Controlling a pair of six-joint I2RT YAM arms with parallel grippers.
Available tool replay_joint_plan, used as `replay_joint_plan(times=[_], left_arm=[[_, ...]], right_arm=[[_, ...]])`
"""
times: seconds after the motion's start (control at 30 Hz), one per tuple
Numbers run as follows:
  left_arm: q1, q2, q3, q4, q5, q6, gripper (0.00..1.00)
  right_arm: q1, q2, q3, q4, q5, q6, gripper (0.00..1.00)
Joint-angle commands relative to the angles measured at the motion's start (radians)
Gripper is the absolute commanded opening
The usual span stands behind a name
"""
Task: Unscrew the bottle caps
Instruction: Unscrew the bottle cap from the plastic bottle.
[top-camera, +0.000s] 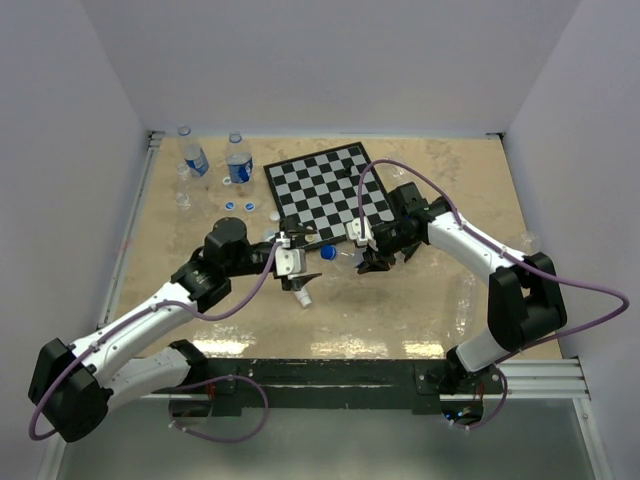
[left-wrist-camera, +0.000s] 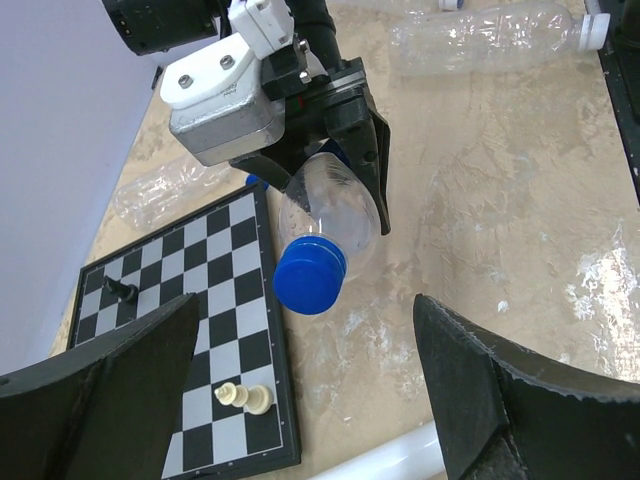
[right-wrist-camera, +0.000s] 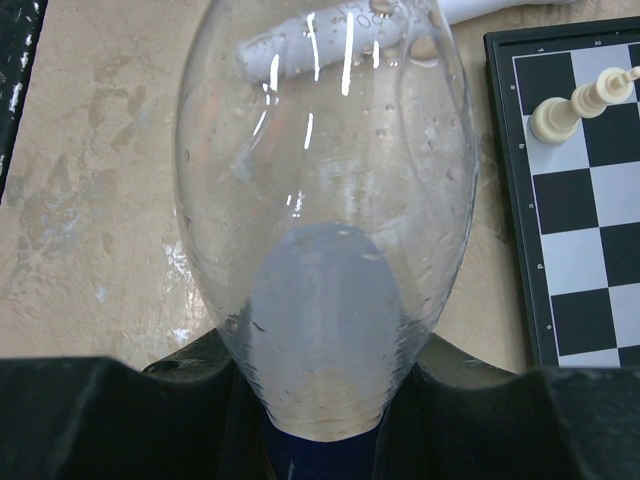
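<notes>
A clear plastic bottle (right-wrist-camera: 320, 200) is held off the table, my right gripper (right-wrist-camera: 320, 430) shut on its body near the neck. Its blue cap (left-wrist-camera: 310, 277) points toward my left gripper (left-wrist-camera: 310, 400). That gripper stands open just short of the cap, one finger on each side and touching nothing. From above, the cap (top-camera: 328, 253) sits between the left gripper (top-camera: 306, 256) and the right gripper (top-camera: 362, 252), at the near edge of the chessboard (top-camera: 330, 190).
Two upright bottles (top-camera: 195, 158) (top-camera: 238, 160) stand at the back left, with loose caps (top-camera: 230, 206) (top-camera: 248, 205) near them. A white-capped bottle (left-wrist-camera: 480, 35) lies on the table. Pale chess pieces (left-wrist-camera: 245, 397) and a white stick (left-wrist-camera: 400, 460) lie below my left gripper.
</notes>
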Motion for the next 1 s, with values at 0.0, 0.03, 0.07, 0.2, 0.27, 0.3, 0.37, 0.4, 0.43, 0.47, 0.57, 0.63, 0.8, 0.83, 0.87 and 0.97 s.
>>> replay_joint_plan(times=[0.0,0.03,0.07,0.2,0.27,0.3,0.37,0.4,0.43,0.47,0.57,0.63,0.8,0.83,0.87,0.97], left_arm=[[0.002,0.015,0.003,0.069,0.058,0.026,0.91],[0.002,0.02,0.004,0.074,0.06,0.027,0.91],[0.001,0.027,0.007,0.077,0.066,0.027,0.89],[0.001,0.075,0.03,0.071,0.086,0.029,0.84],[0.002,0.099,0.042,0.075,0.093,0.023,0.81],[0.002,0.106,0.046,0.08,0.096,0.012,0.79],[0.002,0.122,0.052,0.098,0.099,-0.008,0.75],[0.002,0.129,0.053,0.109,0.099,-0.014,0.73],[0.002,0.133,0.055,0.118,0.101,-0.026,0.71],[0.002,0.138,0.055,0.126,0.103,-0.034,0.69],[0.001,0.147,0.056,0.144,0.104,-0.054,0.64],[0.002,0.153,0.058,0.149,0.104,-0.062,0.62],[0.001,0.167,0.064,0.152,0.115,-0.076,0.56],[0.002,0.168,0.065,0.155,0.115,-0.079,0.55],[0.002,0.171,0.065,0.155,0.115,-0.082,0.54],[0.001,0.178,0.069,0.156,0.121,-0.094,0.48]], right_arm=[[0.005,0.008,0.014,-0.014,-0.042,-0.022,0.08],[0.004,0.01,0.014,-0.015,-0.042,-0.023,0.07],[0.004,0.008,0.014,-0.015,-0.042,-0.023,0.07],[0.005,0.008,0.014,-0.017,-0.044,-0.025,0.07],[0.005,0.008,0.014,-0.017,-0.044,-0.025,0.07],[0.005,0.008,0.014,-0.017,-0.044,-0.025,0.07],[0.005,0.007,0.014,-0.018,-0.044,-0.025,0.07],[0.007,0.008,0.014,-0.015,-0.044,-0.027,0.07],[0.007,0.007,0.014,-0.017,-0.044,-0.027,0.07],[0.005,0.007,0.014,-0.018,-0.044,-0.027,0.07],[0.005,0.008,0.014,-0.018,-0.044,-0.027,0.07],[0.005,0.007,0.014,-0.018,-0.044,-0.027,0.07],[0.007,0.01,0.014,-0.018,-0.044,-0.027,0.07],[0.007,0.008,0.013,-0.02,-0.044,-0.027,0.07],[0.007,0.008,0.013,-0.017,-0.044,-0.027,0.07],[0.007,0.008,0.013,-0.017,-0.044,-0.027,0.07]])
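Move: The blue cap, on the bottle that the right hand already holds, lies about 5 cm to the left hand's right, roughly 1 cm ahead and some 3 cm below it. From the left hand, the white chess piece stands around 9 cm ahead, 1 cm right and 20 cm down; the white tube lies level with it, about 4 cm left and 21 cm down. From the right hand, the cap is some 9 cm left, 1 cm ahead and 7 cm above. The left hand sinks about 3 cm and eases some 2 cm to its right and slightly forward, rolling about 5 degrees about its fingers so its forward side dips, then lifts back half a centimetre or so as its wide-open fingers narrow to about half around the blue cap. The right hand stays put and keeps its grip on the bottle, cap towards the left hand; the forward left fingertip ends close by the cap's edge, but contact can't be seen. ##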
